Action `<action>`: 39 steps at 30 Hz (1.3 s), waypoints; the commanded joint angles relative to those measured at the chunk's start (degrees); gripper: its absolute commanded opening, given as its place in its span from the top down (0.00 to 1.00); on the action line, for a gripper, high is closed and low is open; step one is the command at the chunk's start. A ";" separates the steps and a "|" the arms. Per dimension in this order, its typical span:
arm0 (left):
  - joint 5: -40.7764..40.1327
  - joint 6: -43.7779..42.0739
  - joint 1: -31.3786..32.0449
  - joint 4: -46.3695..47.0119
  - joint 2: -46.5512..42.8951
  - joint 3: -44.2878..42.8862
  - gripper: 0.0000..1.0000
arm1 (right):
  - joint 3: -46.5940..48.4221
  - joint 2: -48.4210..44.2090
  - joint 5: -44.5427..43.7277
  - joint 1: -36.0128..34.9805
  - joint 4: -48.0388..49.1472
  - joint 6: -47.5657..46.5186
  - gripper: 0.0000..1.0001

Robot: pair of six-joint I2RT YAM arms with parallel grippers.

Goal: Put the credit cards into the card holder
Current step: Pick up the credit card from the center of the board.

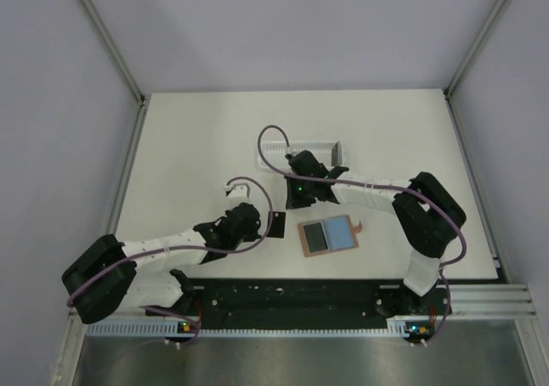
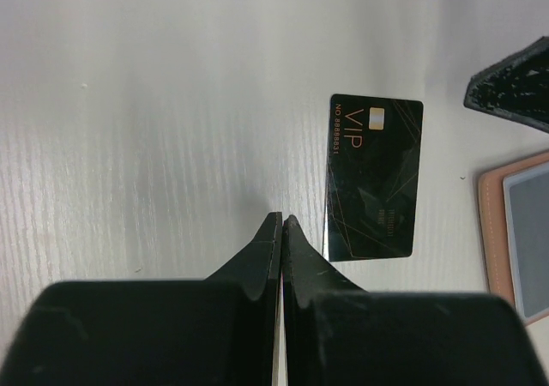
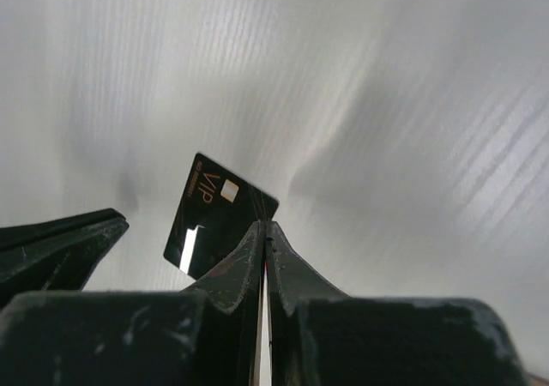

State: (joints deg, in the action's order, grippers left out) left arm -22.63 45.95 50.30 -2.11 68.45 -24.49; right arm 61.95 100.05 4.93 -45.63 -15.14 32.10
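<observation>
One black credit card marked VIP lies flat on the white table, left of the card holder. The reddish-brown holder lies open, showing a dark panel and a pale blue panel. My left gripper is shut and empty, its tips just left of the card. The holder's edge shows at the right of that view. My right gripper is shut with nothing in it and hovers behind the card. In the right wrist view its tips point at the card.
A white slatted tray stands behind the right gripper. The left gripper's finger shows at the left of the right wrist view. The right gripper's finger shows at the top right of the left wrist view. Grey walls enclose the table.
</observation>
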 commanded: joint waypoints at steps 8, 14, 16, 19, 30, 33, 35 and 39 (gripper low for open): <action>2.77 -0.25 -1.08 6.85 4.41 0.06 1.00 | 11.17 11.56 2.10 -0.60 2.48 -2.39 1.00; 5.49 -0.60 -1.00 9.23 5.03 1.55 1.00 | 10.21 13.33 2.28 -1.22 2.04 -2.48 1.00; 6.54 -0.52 -1.00 9.67 5.56 1.73 1.00 | 8.37 12.89 1.67 -1.83 2.21 -2.22 1.00; 8.13 -0.25 -0.91 10.37 6.17 2.25 1.00 | 5.82 11.66 -0.09 -2.89 2.39 -1.34 1.00; 9.27 0.71 -0.29 11.78 5.56 4.80 1.00 | -1.31 7.00 -4.67 -6.32 2.57 1.47 1.00; 9.45 0.89 0.14 11.86 5.12 5.15 1.00 | -2.62 6.13 -4.67 -6.93 2.66 2.44 1.00; 9.54 1.24 0.58 11.78 4.68 5.50 1.00 | -3.41 5.68 -5.98 -7.37 2.74 2.97 1.00; 10.06 2.38 1.20 11.60 3.28 6.91 1.00 | -5.00 4.45 -6.16 -8.25 3.09 3.94 1.00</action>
State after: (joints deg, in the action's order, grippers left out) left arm -14.02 47.13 50.74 12.03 72.93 -20.08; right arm 60.16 105.10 1.21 -52.38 -7.40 35.18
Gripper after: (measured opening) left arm 0.012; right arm 0.003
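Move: The credit card lies flat about 3 cm ahead of the left fingertips and 5 cm to their right, some 2 cm lower. From the right fingertips the card is roughly 3 cm back, 4 cm left and 4 cm down; the card holder is about 6 cm back and 12 cm right of them, and the white rack about 20 cm ahead and 4 cm right. Shut right fingers reach left-forward, down, then drag the card's far end 5 cm back; left hand moves right. ##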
